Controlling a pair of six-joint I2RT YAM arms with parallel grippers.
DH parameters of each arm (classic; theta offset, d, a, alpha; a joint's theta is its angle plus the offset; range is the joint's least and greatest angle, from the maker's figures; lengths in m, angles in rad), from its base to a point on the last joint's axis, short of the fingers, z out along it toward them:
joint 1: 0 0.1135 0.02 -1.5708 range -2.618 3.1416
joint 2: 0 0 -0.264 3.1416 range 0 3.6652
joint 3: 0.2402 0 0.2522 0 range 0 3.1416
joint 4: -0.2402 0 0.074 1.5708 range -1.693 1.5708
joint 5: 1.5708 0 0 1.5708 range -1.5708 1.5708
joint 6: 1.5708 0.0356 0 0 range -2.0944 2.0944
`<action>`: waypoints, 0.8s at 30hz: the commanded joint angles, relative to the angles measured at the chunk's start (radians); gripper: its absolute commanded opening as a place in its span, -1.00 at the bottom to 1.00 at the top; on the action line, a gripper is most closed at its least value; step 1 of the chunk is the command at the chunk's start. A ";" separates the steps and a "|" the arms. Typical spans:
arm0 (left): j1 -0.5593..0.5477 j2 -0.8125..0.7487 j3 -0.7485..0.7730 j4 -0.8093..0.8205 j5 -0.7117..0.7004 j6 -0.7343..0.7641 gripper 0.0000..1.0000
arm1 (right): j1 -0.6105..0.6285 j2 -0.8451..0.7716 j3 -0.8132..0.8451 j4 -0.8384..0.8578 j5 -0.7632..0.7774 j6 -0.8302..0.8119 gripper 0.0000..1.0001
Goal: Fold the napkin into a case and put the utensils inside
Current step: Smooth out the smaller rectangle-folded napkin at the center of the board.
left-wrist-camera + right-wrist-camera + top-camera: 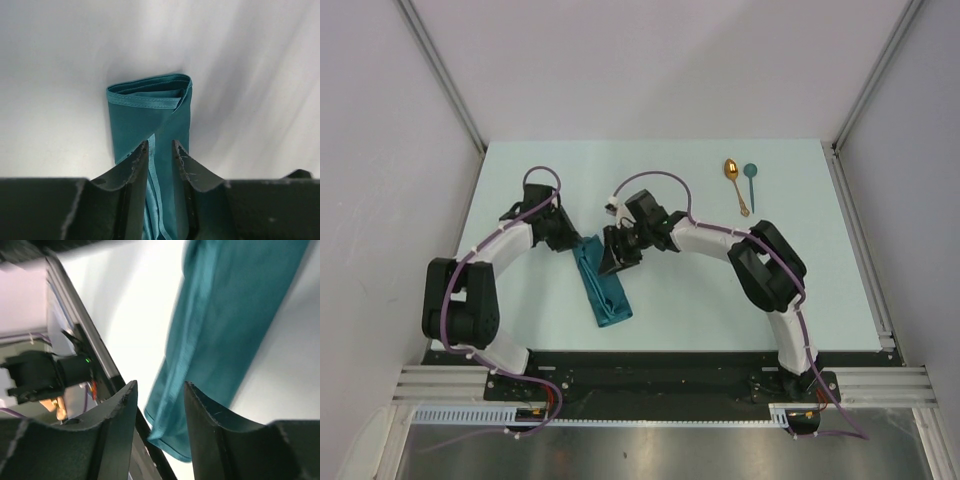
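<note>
The teal napkin (603, 290) lies on the pale table as a narrow folded strip, a case shape running from the middle toward the near edge. My left gripper (572, 238) is at its far end. In the left wrist view its jaws (161, 145) stand close together with a bunched fold of the napkin (145, 115) between them. My right gripper (618, 255) hovers just right of the strip's far end, open with nothing between its fingers (160, 390); the napkin (225, 315) shows beyond them. The utensils, a gold spoon (735, 183) and a teal spoon (751, 180), lie side by side at the far right.
White walls with aluminium rails (860, 240) close in the table on both sides. A black base plate (650, 365) with both arm bases runs along the near edge, close to the napkin's near end.
</note>
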 commanded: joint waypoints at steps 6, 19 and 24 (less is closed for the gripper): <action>0.004 0.090 0.134 -0.098 -0.022 0.094 -0.38 | -0.051 0.118 0.198 0.178 0.072 0.190 -0.59; -0.047 0.129 0.170 -0.146 -0.128 0.129 -0.42 | -0.072 0.284 0.272 0.335 0.088 0.353 -1.00; -0.064 0.170 0.194 -0.163 -0.146 0.128 -0.42 | -0.070 0.304 0.270 0.360 0.080 0.374 -1.00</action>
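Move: Ahead of the right hand, the napkin's far end lies about 12 cm out, 5 cm to the left and 5 cm down. The napkin's near end is some 12 cm back and 2 cm to the right of that hand, while the left gripper hovers about 9 cm ahead, 8 cm to the left and level. From the left hand the far end is roughly 3 cm ahead, 3 cm to the right and 4 cm below. Hopping along the napkin to its far end, the right hand travels about 10 cm forward and 4 cm left, first rising some 4 cm and then dropping well below its starting height. On the way it shuts its fingers and turns about 20 degrees clockwise, setting the closed tips on the cloth beside the left fingers. The left hand sinks 2 cm over the far end's left side, tilting slightly, fingers still partly open. ##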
